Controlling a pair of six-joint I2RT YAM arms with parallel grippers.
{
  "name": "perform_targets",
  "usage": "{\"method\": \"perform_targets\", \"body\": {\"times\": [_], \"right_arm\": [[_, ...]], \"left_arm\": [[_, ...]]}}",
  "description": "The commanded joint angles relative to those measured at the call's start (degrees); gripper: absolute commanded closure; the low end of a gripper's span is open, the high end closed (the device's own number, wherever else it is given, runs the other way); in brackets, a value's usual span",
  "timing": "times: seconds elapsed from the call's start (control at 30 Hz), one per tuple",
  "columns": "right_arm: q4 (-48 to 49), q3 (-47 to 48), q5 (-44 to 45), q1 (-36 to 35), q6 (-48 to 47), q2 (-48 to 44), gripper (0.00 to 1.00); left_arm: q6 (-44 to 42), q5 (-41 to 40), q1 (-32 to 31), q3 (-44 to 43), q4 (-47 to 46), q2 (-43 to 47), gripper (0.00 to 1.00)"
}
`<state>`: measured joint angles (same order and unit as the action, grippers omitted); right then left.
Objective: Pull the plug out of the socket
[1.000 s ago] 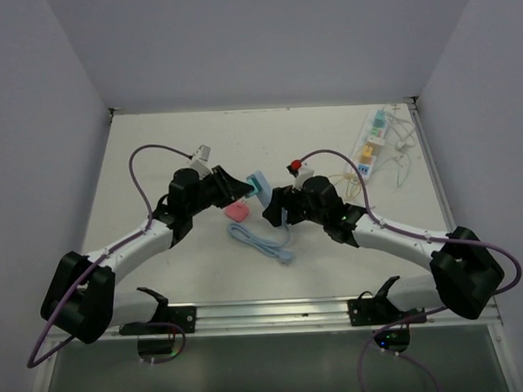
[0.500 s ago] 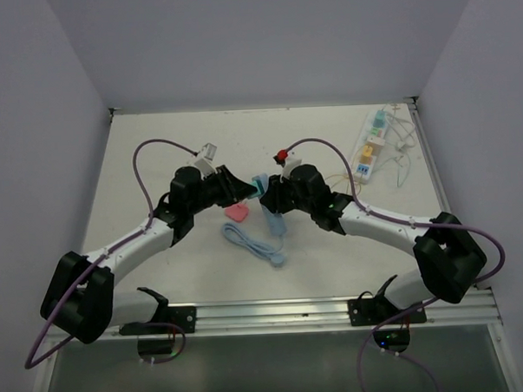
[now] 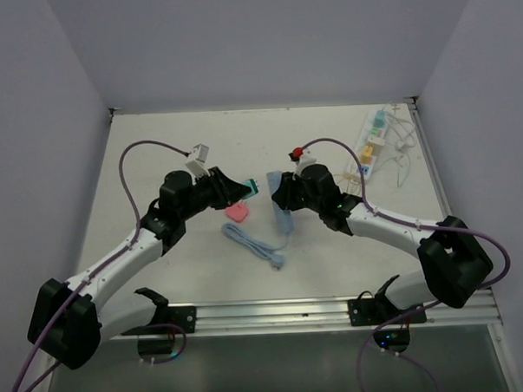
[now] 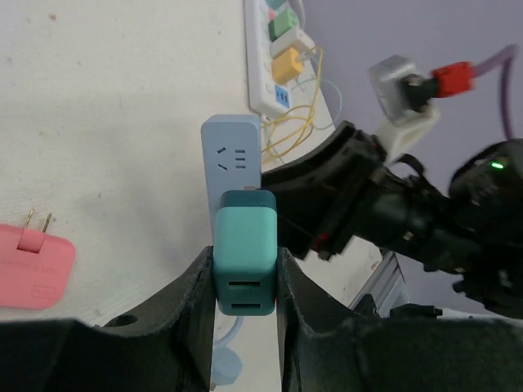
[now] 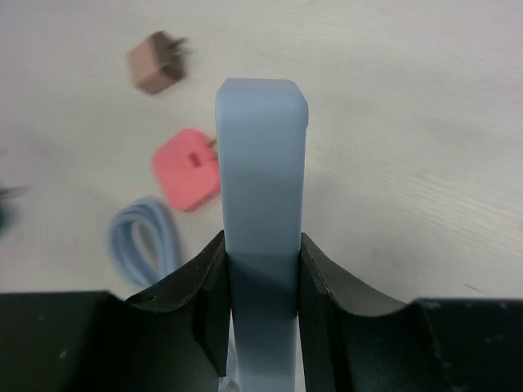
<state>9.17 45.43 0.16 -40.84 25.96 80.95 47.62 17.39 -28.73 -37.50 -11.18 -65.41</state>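
Observation:
My left gripper (image 4: 243, 260) is shut on a teal plug (image 4: 245, 253), pinched between both fingers. In the top view the teal plug (image 3: 251, 189) sits at the left gripper's (image 3: 242, 190) tip, a small gap away from the socket (image 3: 282, 214). The socket is a light-blue power strip, standing tilted off the table. My right gripper (image 5: 261, 245) is shut on this socket (image 5: 261, 155), its end sticking out past the fingers. From the left wrist, the socket's outlet face (image 4: 231, 155) shows just behind the plug.
A pink plug (image 3: 237, 212) lies on the table between the arms, with a coiled light-blue cable (image 3: 255, 244) in front of it. A brown plug (image 5: 155, 72) lies farther off. A white power strip (image 3: 370, 143) with pastel plugs and thin wires sits at the back right.
The right gripper closed on the light-blue socket and turned it more upright. The left arm rose a little with the teal plug, and a gap opened between plug and socket.

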Motion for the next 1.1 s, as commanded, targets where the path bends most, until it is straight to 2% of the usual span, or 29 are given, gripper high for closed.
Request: {"method": "perform_targets", "body": {"times": [0.0, 0.17, 0.33, 0.5, 0.57, 0.73, 0.83, 0.93, 0.97, 1.03, 1.07], "right_arm": [[-7.3, -2.5, 10.0, 7.9, 1.6, -1.1, 1.00], [-9.0, -2.7, 9.2, 10.1, -0.5, -2.2, 1.00], [-7.6, -3.0, 1.8, 10.1, -1.6, -3.3, 1.00], [-6.4, -3.1, -4.2, 10.0, -1.1, -1.8, 1.00], [-6.1, -2.8, -5.3, 9.9, -0.9, -1.1, 1.00], [-5.5, -2.2, -7.5, 8.9, -0.6, 1.9, 1.00], [-4.3, -1.7, -8.0, 7.9, -0.2, 3.7, 1.00], [-4.1, -0.7, -8.0, 6.5, -0.1, 6.1, 1.00], [-4.1, 0.1, -7.9, 6.1, -0.1, 6.6, 0.98], [-4.5, 0.9, -7.6, 5.2, -0.4, 8.4, 0.92], [-4.9, 2.0, -7.5, 5.1, -0.6, 9.0, 0.87]], "left_arm": [[-2.5, -2.0, 1.5, 0.8, -0.1, 6.7, 1.00], [-3.1, 0.3, 6.4, 4.7, 2.7, 10.3, 1.00], [-3.5, 1.6, 11.3, 6.1, 1.3, 5.7, 1.00], [-1.7, 2.3, 13.3, 4.8, -7.1, -7.8, 0.99], [-1.0, 3.7, 14.2, 2.5, -9.8, -14.4, 0.95], [-0.8, 3.7, 15.7, -0.9, -12.4, -23.4, 0.90], [-0.7, 3.1, 16.2, -1.7, -13.3, -26.2, 0.79], [-0.9, 2.2, 16.5, -1.8, -13.1, -26.8, 0.62], [-1.0, 2.0, 16.6, -1.6, -12.2, -26.3, 0.51], [-1.3, 1.7, 17.0, -1.5, -11.4, -25.4, 0.39], [-1.7, 1.4, 17.0, -1.5, -9.9, -24.0, 0.29]]}}
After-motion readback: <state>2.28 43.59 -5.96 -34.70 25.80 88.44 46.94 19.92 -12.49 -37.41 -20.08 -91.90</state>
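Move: The left hand holds the teal plug, already free of the socket; its clear spot on the table lies about 8 cm ahead, 7 cm left and 15 cm down. The pink plug is about 3 cm ahead and 5 cm left of that hand, the brown plug 8 cm ahead and 11 cm left, both at table height. From the right hand, holding the socket, that spot is some 7 cm ahead, 16 cm left and 10 cm down. Left arcs the plug forward-left, down 14 cm beside the pink one, and opens; right lowers the held socket. ##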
